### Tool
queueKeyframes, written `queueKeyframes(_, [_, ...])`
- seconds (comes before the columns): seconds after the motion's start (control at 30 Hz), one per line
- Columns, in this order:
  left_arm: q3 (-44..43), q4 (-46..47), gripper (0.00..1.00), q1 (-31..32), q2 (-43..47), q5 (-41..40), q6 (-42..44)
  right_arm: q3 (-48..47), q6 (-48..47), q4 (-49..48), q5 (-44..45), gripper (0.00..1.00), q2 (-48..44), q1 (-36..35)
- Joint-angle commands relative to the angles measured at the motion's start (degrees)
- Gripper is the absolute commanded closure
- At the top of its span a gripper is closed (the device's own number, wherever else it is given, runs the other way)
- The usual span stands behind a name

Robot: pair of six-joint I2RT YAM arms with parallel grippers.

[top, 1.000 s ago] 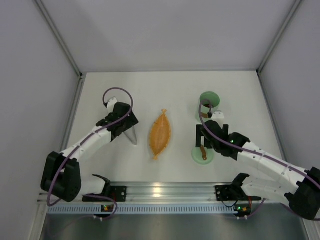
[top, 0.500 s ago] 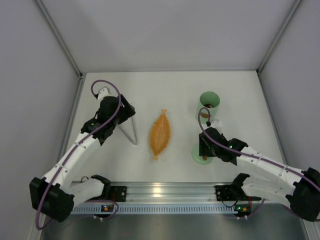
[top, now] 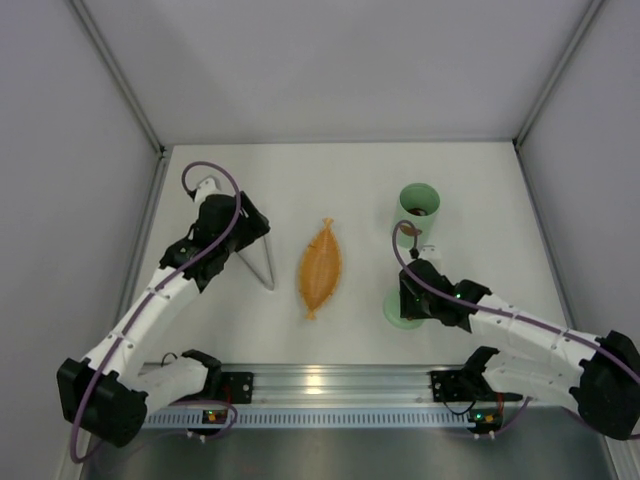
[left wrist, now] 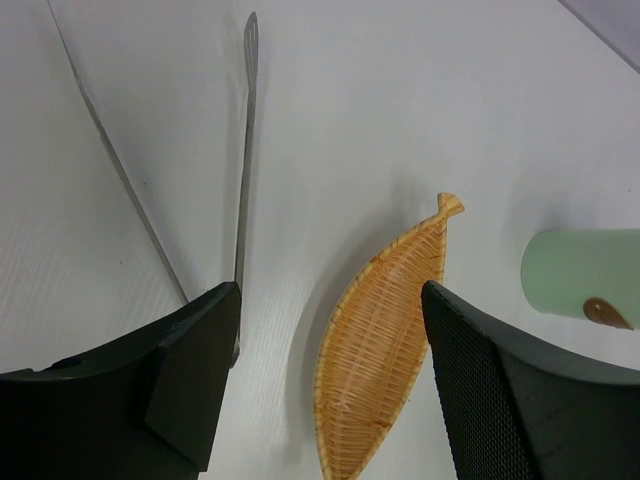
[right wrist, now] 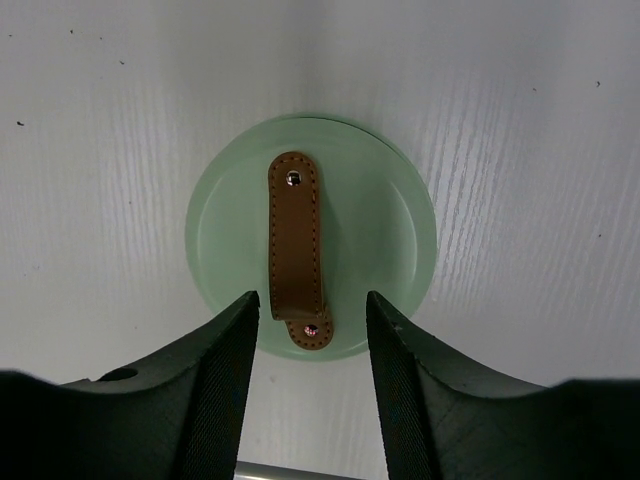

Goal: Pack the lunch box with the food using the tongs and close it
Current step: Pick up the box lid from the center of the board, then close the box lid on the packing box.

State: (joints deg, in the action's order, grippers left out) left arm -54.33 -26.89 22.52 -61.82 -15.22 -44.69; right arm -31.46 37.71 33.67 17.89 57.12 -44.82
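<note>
The lunch box [top: 419, 203] stands upright and uncovered at the back right, with a dark bit of food [top: 421, 211] showing inside; it also appears at the right edge of the left wrist view [left wrist: 575, 272]. The tongs [top: 264, 263] [left wrist: 243, 170] lie loose on the table, left of the orange tray. My left gripper [top: 243, 232] [left wrist: 328, 300] hovers open and empty above them. My right gripper [top: 409, 299] [right wrist: 311, 300] sits low over the flat green lid [right wrist: 375, 230]. Its jaws stand apart on either side of the near end of the brown strap handle [right wrist: 296, 235], not touching it.
The orange woven leaf-shaped tray [top: 320, 268] [left wrist: 385, 340] lies in the middle of the table with nothing on it. White walls close the table on three sides. The metal rail [top: 330, 382] with the arm bases runs along the near edge.
The left arm has lifted away from the tongs. The right gripper has slid toward the near side of the lid and its jaws have narrowed round the strap.
</note>
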Motion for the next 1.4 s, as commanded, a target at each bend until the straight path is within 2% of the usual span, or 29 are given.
queueKeyframes(0.0, [-2.19, -0.17, 0.22, -0.29, 2.06, 0.46, 0.74, 0.0, 0.61, -4.58, -0.66, 0.53, 0.8, 0.61])
queueKeyframes(0.2, [-2.1, -0.79, 0.22, -0.29, 2.76, 0.37, 0.74, 0.09, 0.43, -5.98, -0.66, 0.62, 2.29, 0.7])
queueKeyframes(0.37, [-2.01, -0.96, 0.22, -0.29, 2.94, 0.37, 0.83, -0.18, 0.25, -6.51, -0.58, 0.75, 3.96, 0.61])
queueKeyframes(0.5, [-2.1, -1.05, 0.22, -0.2, 3.02, 0.28, 1.09, -0.97, 0.17, -5.99, -0.31, 0.9, 4.4, 0.61])
queueKeyframes(0.53, [-2.19, -1.05, 0.22, -0.29, 3.2, 0.37, 1.18, -1.49, 0.08, -5.46, -0.05, 0.98, 4.14, 0.61])
queueKeyframes(0.57, [-2.19, -1.14, 0.22, -0.29, 3.2, 0.46, 1.18, -2.8, -0.18, -3.89, 0.21, 1.0, 3.88, 0.61])
queueKeyframes(0.73, [-2.45, -1.58, 0.22, -0.29, 4.08, 0.46, 1.36, -9.48, -2.2, 2.44, 0.83, 1.0, 0.27, 0.61])
queueKeyframes(1.0, [-3.07, -2.28, 0.22, -0.29, 4.96, 0.72, 1.62, -28.55, -6.07, 12.55, 5.04, 1.0, -2.28, 0.61])
queueKeyframes(1.13, [-3.42, -2.2, 0.22, -0.2, 4.96, 1.34, 1.71, -39.25, -8.27, 14.75, 12.15, 1.0, 2.11, 1.13])
queueKeyframes(1.23, [-3.68, -2.37, 0.22, -0.29, 4.96, 1.6, 1.88, -45.67, -10.2, 14.93, 14.27, 1.0, 6.76, 2.8])
queueKeyframes(1.37, [-4.12, -2.46, 0.22, -0.29, 5.04, 2.21, 2.06, -51.41, -13.36, 13.71, 10.33, 1.0, 12.91, 9.9])
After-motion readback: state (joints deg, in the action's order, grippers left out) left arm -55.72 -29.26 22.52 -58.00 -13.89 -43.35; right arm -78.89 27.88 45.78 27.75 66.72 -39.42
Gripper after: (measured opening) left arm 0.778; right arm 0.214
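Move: The lid lies just under the right hand, its middle about 2 cm ahead, 1 cm left and 2 cm lower, with the leather strap standing between the open fingers. The green box stands roughly 17 cm straight ahead of this hand, its middle about 2 cm higher. The orange basket is some 9 cm ahead and 18 cm to the left. From the left hand, the lid is about 12 cm back, 27 cm right and 17 cm below. The right fingers pinch the lid's leather strap after the hand eases about a centimetre down and left. Then it lifts the lid fast, some 25 cm up from its starting height, swinging about 11 cm forward as well, level-wise closer to the green box, the wrist tipping the fingertips up around 25 degrees. The empty left hand drifts up a couple of centimetres, still open. ##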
